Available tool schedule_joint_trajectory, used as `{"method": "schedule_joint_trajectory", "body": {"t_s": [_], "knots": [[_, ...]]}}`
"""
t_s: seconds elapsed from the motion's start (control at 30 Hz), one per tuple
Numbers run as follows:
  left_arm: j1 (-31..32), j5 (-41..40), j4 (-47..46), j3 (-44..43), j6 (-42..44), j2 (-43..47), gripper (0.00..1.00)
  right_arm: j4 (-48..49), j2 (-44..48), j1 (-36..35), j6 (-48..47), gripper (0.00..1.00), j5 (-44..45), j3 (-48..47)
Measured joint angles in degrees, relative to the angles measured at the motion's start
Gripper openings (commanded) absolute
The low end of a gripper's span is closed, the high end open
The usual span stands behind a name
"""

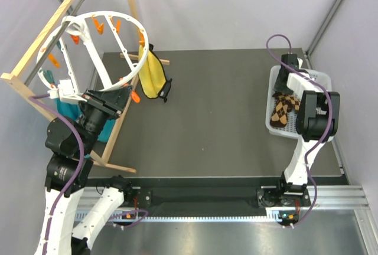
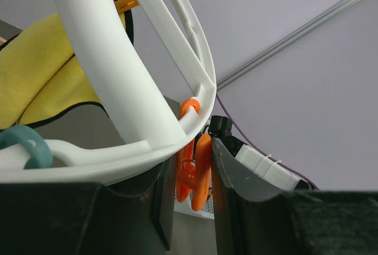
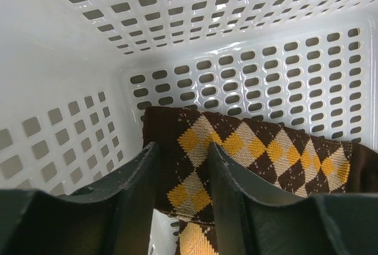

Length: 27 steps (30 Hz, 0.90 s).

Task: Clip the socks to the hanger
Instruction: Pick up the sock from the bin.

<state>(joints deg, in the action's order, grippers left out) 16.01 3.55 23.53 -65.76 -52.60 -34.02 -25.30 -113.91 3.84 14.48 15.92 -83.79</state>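
The white ring hanger (image 1: 109, 14) hangs from the wooden rack at the far left, with orange clips round its rim. My left gripper (image 1: 125, 97) is at the ring's lower right rim. In the left wrist view the left gripper (image 2: 192, 156) is shut on one orange clip (image 2: 202, 175) hanging under the hanger's rim (image 2: 112, 90); both fingers touch the clip. The argyle socks (image 1: 284, 108) lie in the white mesh basket (image 1: 322, 81) at the right. My right gripper (image 1: 282, 84) is inside the basket; it (image 3: 182, 151) is open just above one sock (image 3: 266, 149).
The wooden frame rack (image 1: 35, 54) stands at the left edge. A yellow cloth (image 1: 152, 75) hangs from the hanger's right side, also in the left wrist view (image 2: 41, 72). A teal cloth (image 1: 69, 110) hangs low inside the rack. The basket wall (image 3: 195, 30) surrounds the right fingers.
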Motion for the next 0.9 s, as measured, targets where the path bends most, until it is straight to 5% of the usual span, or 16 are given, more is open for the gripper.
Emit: {"method": "schedule_joint_trajectory", "body": {"t_s": [0.33, 0.6, 0.9], "knots": [[0.0, 0.0, 0.0, 0.0, 0.0, 0.0, 0.00, 0.5, -2.1, 0.0, -0.6, 0.22, 0.4, -1.6], [0.0, 0.0, 0.0, 0.0, 0.0, 0.0, 0.00, 0.5, -3.6, 0.0, -1.0, 0.01, 0.6, -3.3], [0.0, 0.0, 0.0, 0.0, 0.0, -0.2, 0.00, 0.7, -3.4, 0.0, -0.8, 0.00, 3.5, -3.2]]}}
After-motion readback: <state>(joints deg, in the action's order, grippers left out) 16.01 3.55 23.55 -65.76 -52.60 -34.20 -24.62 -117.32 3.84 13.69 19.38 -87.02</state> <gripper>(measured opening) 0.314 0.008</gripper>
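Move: The upper sock's near-left-wall end lies between the right hand's open fingers; its middle is about 4 cm right, 2 cm back and 2 cm below. The other sock lies roughly 10 cm back and 3 cm left of the hand, some 2 cm lower; the bin's middle is about 6 cm back and 5 cm right. From the left hand, the upper sock is some 25 cm ahead, 68 cm right and 40 cm below. Right fingers close fully to pinch the upper sock's end, while the hand eases forward about 1.5 cm. ##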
